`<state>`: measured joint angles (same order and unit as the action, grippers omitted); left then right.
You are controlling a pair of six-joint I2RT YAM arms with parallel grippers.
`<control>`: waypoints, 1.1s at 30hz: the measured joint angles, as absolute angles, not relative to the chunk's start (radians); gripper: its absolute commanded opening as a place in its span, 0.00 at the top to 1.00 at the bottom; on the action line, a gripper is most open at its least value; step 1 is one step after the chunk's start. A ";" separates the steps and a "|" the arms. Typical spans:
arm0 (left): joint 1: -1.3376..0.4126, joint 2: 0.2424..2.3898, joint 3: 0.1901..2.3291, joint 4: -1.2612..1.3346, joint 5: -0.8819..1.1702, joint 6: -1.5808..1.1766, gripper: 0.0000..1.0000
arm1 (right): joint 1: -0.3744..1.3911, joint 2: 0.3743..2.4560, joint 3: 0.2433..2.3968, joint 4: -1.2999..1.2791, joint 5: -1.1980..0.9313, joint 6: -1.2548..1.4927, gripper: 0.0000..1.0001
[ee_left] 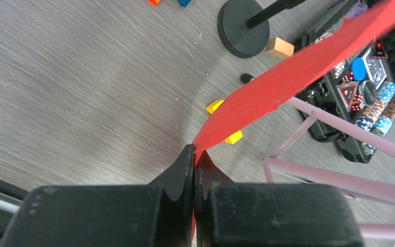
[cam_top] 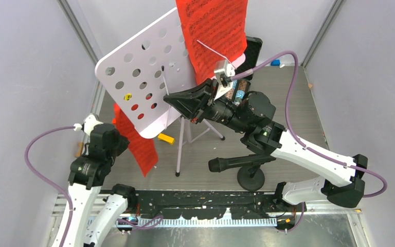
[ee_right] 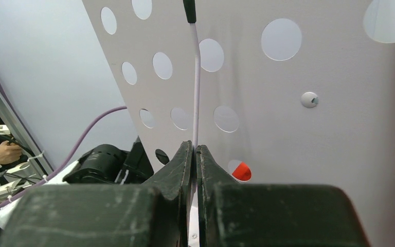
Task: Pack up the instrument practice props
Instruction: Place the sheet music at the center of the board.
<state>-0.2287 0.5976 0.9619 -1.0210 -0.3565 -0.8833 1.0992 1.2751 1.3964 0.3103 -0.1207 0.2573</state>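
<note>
The white hole-punched music rack (cam_top: 133, 77) stands tilted on silver tripod legs (cam_top: 181, 146). My right gripper (cam_top: 167, 99) is shut on the rack's thin silver retainer wire (ee_right: 196, 77), right against the rack's face (ee_right: 308, 134). One red sheet-music page (cam_top: 213, 31) lies on the rack's upper right. A second red page (cam_top: 138, 141) hangs below the rack's left edge, and my left gripper (ee_left: 194, 154) is shut on the left edge of that page (ee_left: 298, 72). A black microphone (cam_top: 230, 163) leans on its round-based pole (cam_top: 251, 179) in front of the right arm.
The open black case of poker chips (ee_left: 365, 98) lies behind the right wrist, partly hidden. Yellow blocks (ee_left: 232, 137) and a tan block (ee_left: 280, 47) lie on the floor near the tripod. A blue block (cam_top: 275, 63) sits far right. Grey walls close in both sides.
</note>
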 measured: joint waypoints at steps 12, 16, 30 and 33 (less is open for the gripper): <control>-0.187 0.663 0.728 -0.893 -0.437 -0.989 1.00 | 1.098 1.253 1.378 0.303 -0.113 0.255 1.00; -0.181 0.604 0.623 -0.872 -0.458 -1.072 1.00 | 1.098 1.249 1.372 0.304 -0.112 0.255 1.00; -0.181 0.565 0.488 -0.864 -0.546 -1.244 0.09 | 1.098 1.248 1.370 0.305 -0.110 0.256 1.00; -0.181 0.569 0.527 -0.886 -0.556 -1.246 0.05 | 1.098 1.248 1.370 0.305 -0.110 0.256 1.00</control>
<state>-0.1810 0.5694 0.5270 -0.8856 -0.5564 -1.2457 1.0977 1.2480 1.3697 0.3054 -0.1097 0.2558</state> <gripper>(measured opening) 0.919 0.093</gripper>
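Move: Holding the sheet music shut in its fingers, the left hand is over its landing spot on the bare tabletop, which lies about 20 cm below, roughly 4 cm to the right and level fore and aft. The yellow block is some 8 cm ahead and 9 cm right of this hand, the toy brick stack about 18 cm ahead and 4 cm left, both at table height. From the right hand the spot lies around 17 cm left, 3 cm ahead and 50 cm down. Sinking about 15 cm towards the tabletop, the left hand carries the sheet music down, easing forward 2 cm and then back again while drifting some 4 cm left and turning about 25 degrees counter-clockwise. At the bottom its fingers open wide and let go of the sheet, and the hand then rises a couple of centimetres. ##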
